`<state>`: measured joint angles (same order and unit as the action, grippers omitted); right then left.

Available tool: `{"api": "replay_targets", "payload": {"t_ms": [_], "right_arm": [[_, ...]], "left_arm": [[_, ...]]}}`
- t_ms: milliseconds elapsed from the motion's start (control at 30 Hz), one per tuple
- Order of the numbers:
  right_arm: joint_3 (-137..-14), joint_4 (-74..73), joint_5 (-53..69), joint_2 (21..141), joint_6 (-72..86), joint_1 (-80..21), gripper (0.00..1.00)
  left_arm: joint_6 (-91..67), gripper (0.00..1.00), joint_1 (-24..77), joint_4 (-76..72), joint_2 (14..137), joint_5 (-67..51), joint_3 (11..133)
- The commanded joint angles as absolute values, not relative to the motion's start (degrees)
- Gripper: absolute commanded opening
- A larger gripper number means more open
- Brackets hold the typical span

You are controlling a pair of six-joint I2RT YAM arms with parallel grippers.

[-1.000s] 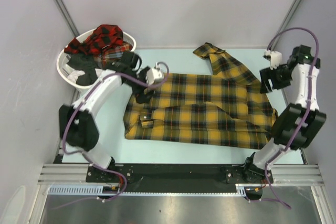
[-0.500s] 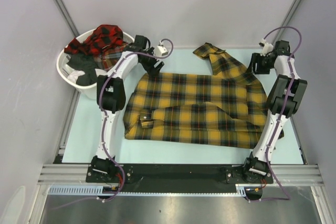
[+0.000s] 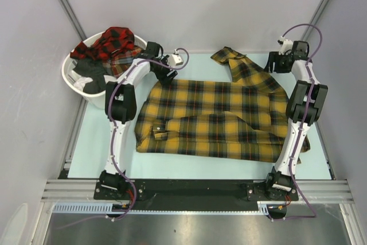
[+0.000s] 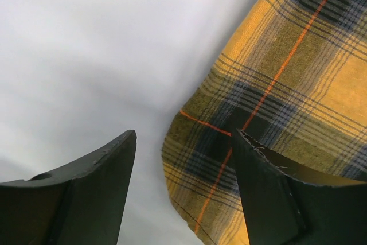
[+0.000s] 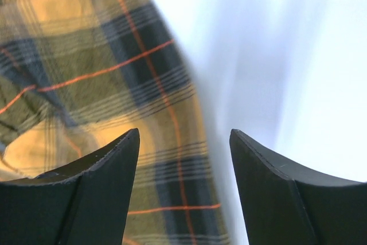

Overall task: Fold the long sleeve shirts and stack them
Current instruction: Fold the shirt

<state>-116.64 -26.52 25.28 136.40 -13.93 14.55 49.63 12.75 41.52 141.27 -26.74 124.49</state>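
Observation:
A mustard-yellow plaid long sleeve shirt lies spread flat on the pale table, one sleeve bent toward the far edge. My left gripper hovers at the shirt's far left corner, open; in the left wrist view that corner lies between the fingers of the left gripper. My right gripper is at the far right shoulder, open; the right gripper straddles the shirt's edge. A red-and-black plaid shirt is heaped in the basket.
A white laundry basket stands at the far left corner, holding the red shirt and some dark cloth. Grey walls close in the table on three sides. Bare table shows to the left of the yellow shirt and along its far edge.
Both arms have stretched out to the far side. The left gripper left the shirt's left part for its far left corner and narrowed its jaws. The right gripper moved back to the far right shoulder.

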Motion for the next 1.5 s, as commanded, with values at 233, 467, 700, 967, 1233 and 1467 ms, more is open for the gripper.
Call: {"api": "replay_targets", "payload": {"t_ms": [233,467,700,967,1233,1467], "right_arm": [[-124.88,-23.72,26.19,143.34,-12.74,13.62,0.62],[-130.96,-28.83,26.98,148.18,-15.38,13.54,0.57],[-131.31,-29.09,28.65,149.06,-17.14,13.27,0.48],[-130.69,-29.53,33.49,147.83,-20.04,13.01,0.06],[-131.92,-31.11,34.72,145.38,-19.77,12.74,0.0],[-130.52,-29.45,35.16,142.65,-16.53,13.54,0.0]], "left_arm": [[56.77,0.69,12.3,39.81,141.86,-29.44,126.39],[59.94,0.64,12.3,40.08,142.47,-28.74,126.83],[61.08,0.59,11.69,37.09,143.96,-25.75,127.53],[65.47,0.53,11.78,39.02,144.58,-26.1,127.35],[68.2,0.47,12.04,40.43,142.56,-26.98,125.86],[69.78,0.23,11.95,42.36,140.72,-27.42,125.33]]}}
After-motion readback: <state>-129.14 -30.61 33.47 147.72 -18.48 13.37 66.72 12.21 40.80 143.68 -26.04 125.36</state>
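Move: The left hand's open fingers are almost at the shirt's far left corner, 1 cm ahead, 1 cm left and 2 cm below; the laundry basket is about 28 cm left and 5 cm farther out, a cuff on the shirt some 24 cm back and 2 cm left. From the right hand, the sleeve's outer edge lies about 2 cm ahead, 3 cm left and 4 cm down; the sleeve end is 22 cm left, 8 cm ahead, the shirt's shoulder 10 cm back, 8 cm right. Down some 4 cm and forward about 3 cm goes the right hand onto the sleeve's outer edge, then it shifts left about 2 cm, turning some 10 degrees counter-clockwise as its fingers shut and pinch the edge. The left hand creeps forward about 2 cm and slightly down at the far left corner, turning clockwise and narrowing its fingers to about a third open, straddling the cloth edge. ##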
